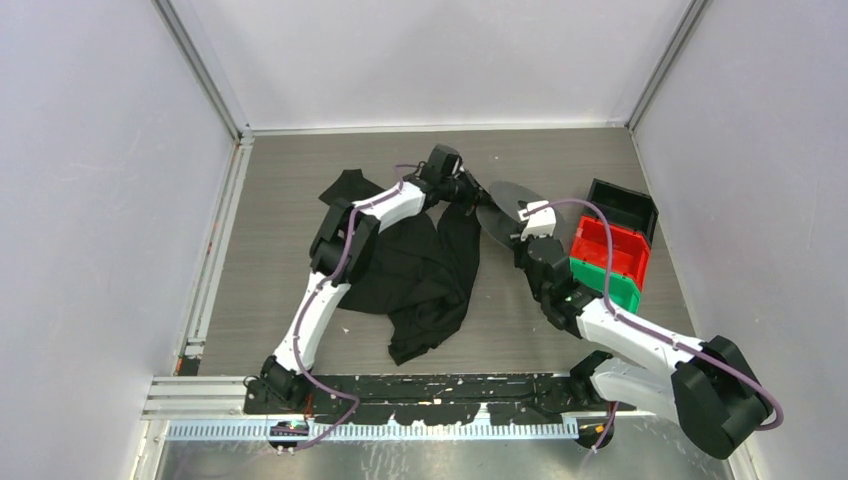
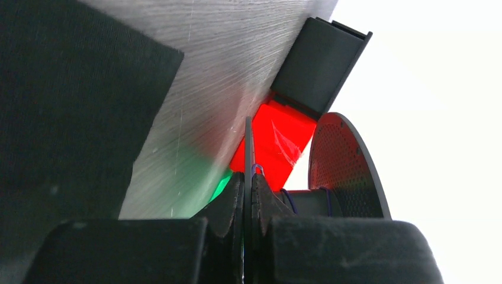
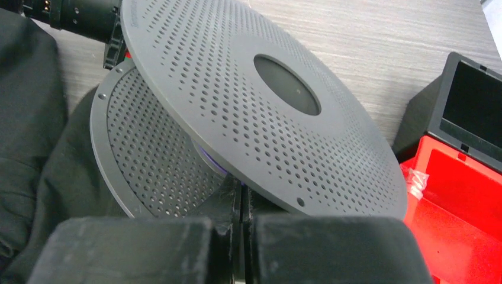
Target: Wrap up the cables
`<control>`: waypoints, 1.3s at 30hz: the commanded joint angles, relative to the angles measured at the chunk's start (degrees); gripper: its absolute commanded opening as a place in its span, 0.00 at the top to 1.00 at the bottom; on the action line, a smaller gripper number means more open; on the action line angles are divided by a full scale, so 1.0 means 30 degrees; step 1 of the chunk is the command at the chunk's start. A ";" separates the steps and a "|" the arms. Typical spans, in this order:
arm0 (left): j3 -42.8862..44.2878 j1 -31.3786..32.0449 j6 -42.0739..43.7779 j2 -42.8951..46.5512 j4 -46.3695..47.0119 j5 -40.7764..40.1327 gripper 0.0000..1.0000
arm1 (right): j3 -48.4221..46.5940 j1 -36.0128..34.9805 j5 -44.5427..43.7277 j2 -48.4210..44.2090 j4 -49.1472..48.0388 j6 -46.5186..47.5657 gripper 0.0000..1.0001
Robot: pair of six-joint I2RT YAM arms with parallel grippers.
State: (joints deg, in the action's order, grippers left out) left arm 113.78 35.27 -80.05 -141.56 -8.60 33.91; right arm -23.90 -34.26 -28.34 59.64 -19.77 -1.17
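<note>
A grey spool (image 1: 505,207) with two perforated flanges is held tilted above the table's middle. My left gripper (image 1: 472,192) is shut on the rim of one flange (image 2: 248,142), which shows edge-on between the fingers; the other flange (image 2: 349,160) stands to the right. The cable (image 2: 288,200), a thin purple-blue wire, lies in a few turns round the hub, with a small loop (image 2: 256,169) at the left fingertips. My right gripper (image 3: 241,190) is shut, its tips reaching between the flanges (image 3: 266,118) near the hub, where purple wire (image 3: 208,158) shows. Whether wire is pinched there is hidden.
A black cloth garment (image 1: 420,270) lies spread under and to the left of the spool. To the right stand a black bin (image 1: 625,205), a red bin (image 1: 610,245) and a green bin (image 1: 612,287), close to the right arm. White walls enclose the table.
</note>
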 commanded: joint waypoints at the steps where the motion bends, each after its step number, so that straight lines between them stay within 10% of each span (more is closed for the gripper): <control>1: -0.0045 0.0168 -0.0637 -0.1082 0.6185 0.0219 0.99 | 0.0422 -0.0342 0.0247 0.0299 -0.3392 0.0072 1.00; 39: -0.0946 -0.0125 0.3027 0.0190 0.3502 0.0899 0.75 | 0.1257 -0.0346 -0.1513 0.2829 -0.5156 -0.3738 0.98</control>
State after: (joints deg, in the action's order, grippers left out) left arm 111.18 35.14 -73.21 -146.87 2.33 36.07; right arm -19.97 -35.05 -30.57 67.77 -29.95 -9.93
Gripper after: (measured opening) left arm 0.252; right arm 0.028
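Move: The left hand holds the grey reel's rim, the reel's middle some 7 cm to its right, 2 cm back and 3 cm higher; the black cloth's middle lies about 19 cm left, 14 cm back and 8 cm below. The right hand has the reel's middle about 6 cm ahead, 3 cm left, level in height; the red box is about 20 cm right, 2 cm back, the black box about 23 cm right, 7 cm ahead, both some 10 cm below. Both hands lower the reel about 4 cm; left fingers then open around its rim, right keeps hold. ##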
